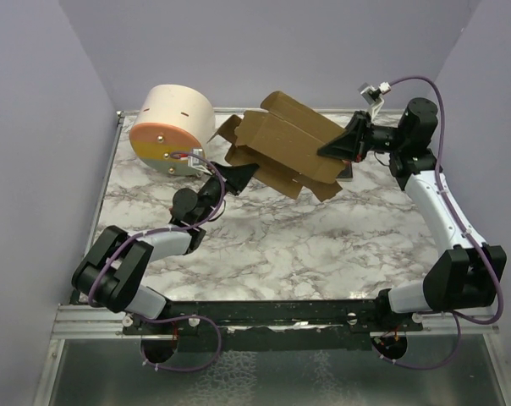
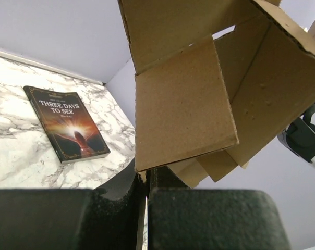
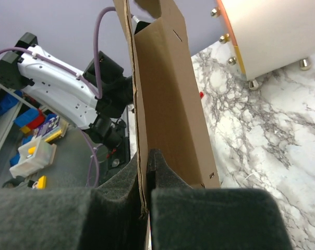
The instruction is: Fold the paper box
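Note:
The paper box (image 1: 285, 144) is a brown cardboard sheet with its flaps partly bent, held up off the marble table between both arms. My left gripper (image 1: 243, 175) is shut on the corner of a lower left flap; in the left wrist view the jaws (image 2: 145, 176) pinch the corner of that flap (image 2: 181, 109). My right gripper (image 1: 338, 145) is shut on the box's right edge. The right wrist view shows its pads (image 3: 145, 174) clamped on a thin panel (image 3: 165, 104) that stands on edge in front of the camera.
A big cream cylinder (image 1: 169, 127) with an orange face stands at the back left, close to the box's left flaps. A dark paperback book (image 2: 66, 122) lies flat on the marble table (image 1: 272, 245) below the box. Purple walls enclose the back and sides.

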You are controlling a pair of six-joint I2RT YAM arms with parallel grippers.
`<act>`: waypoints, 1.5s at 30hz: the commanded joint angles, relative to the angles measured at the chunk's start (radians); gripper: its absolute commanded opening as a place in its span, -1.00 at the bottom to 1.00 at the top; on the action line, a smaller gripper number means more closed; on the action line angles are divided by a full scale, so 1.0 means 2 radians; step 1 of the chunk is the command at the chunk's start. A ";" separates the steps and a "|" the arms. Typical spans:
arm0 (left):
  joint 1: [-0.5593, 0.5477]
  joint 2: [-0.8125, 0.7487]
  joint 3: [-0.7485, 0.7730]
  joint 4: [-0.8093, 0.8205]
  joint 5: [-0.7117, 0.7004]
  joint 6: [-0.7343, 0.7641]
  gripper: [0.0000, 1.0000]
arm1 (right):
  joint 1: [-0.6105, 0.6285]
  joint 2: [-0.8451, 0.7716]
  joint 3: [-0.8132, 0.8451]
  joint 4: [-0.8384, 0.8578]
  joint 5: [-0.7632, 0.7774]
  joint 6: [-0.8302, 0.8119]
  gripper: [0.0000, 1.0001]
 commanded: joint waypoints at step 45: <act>0.051 -0.252 -0.003 -0.731 -0.198 0.180 0.36 | -0.121 -0.072 -0.137 -0.028 -0.061 -0.183 -0.98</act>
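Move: The left hand is at the corner of a flap of the paper box; the box's middle lies some 9 cm right, 3 cm ahead and 5 cm above it, and about 11 cm left, 4 cm ahead and 2 cm below the right hand, which grips the opposite edge. From the left hand, the book is roughly 27 cm ahead and 23 cm right, and the drum-shaped chest 25 cm ahead and 25 cm left. Down, left and slightly back, the left hand opens its fingers, lets go of the flap corner and leaves the box, dropping about 14 cm while its fingers tip down and swing counter-clockwise. The right hand keeps its pinch on the edge and carries the box right about 7 cm, first edging forward, then drawing back and sinking as it turns slightly clockwise. ##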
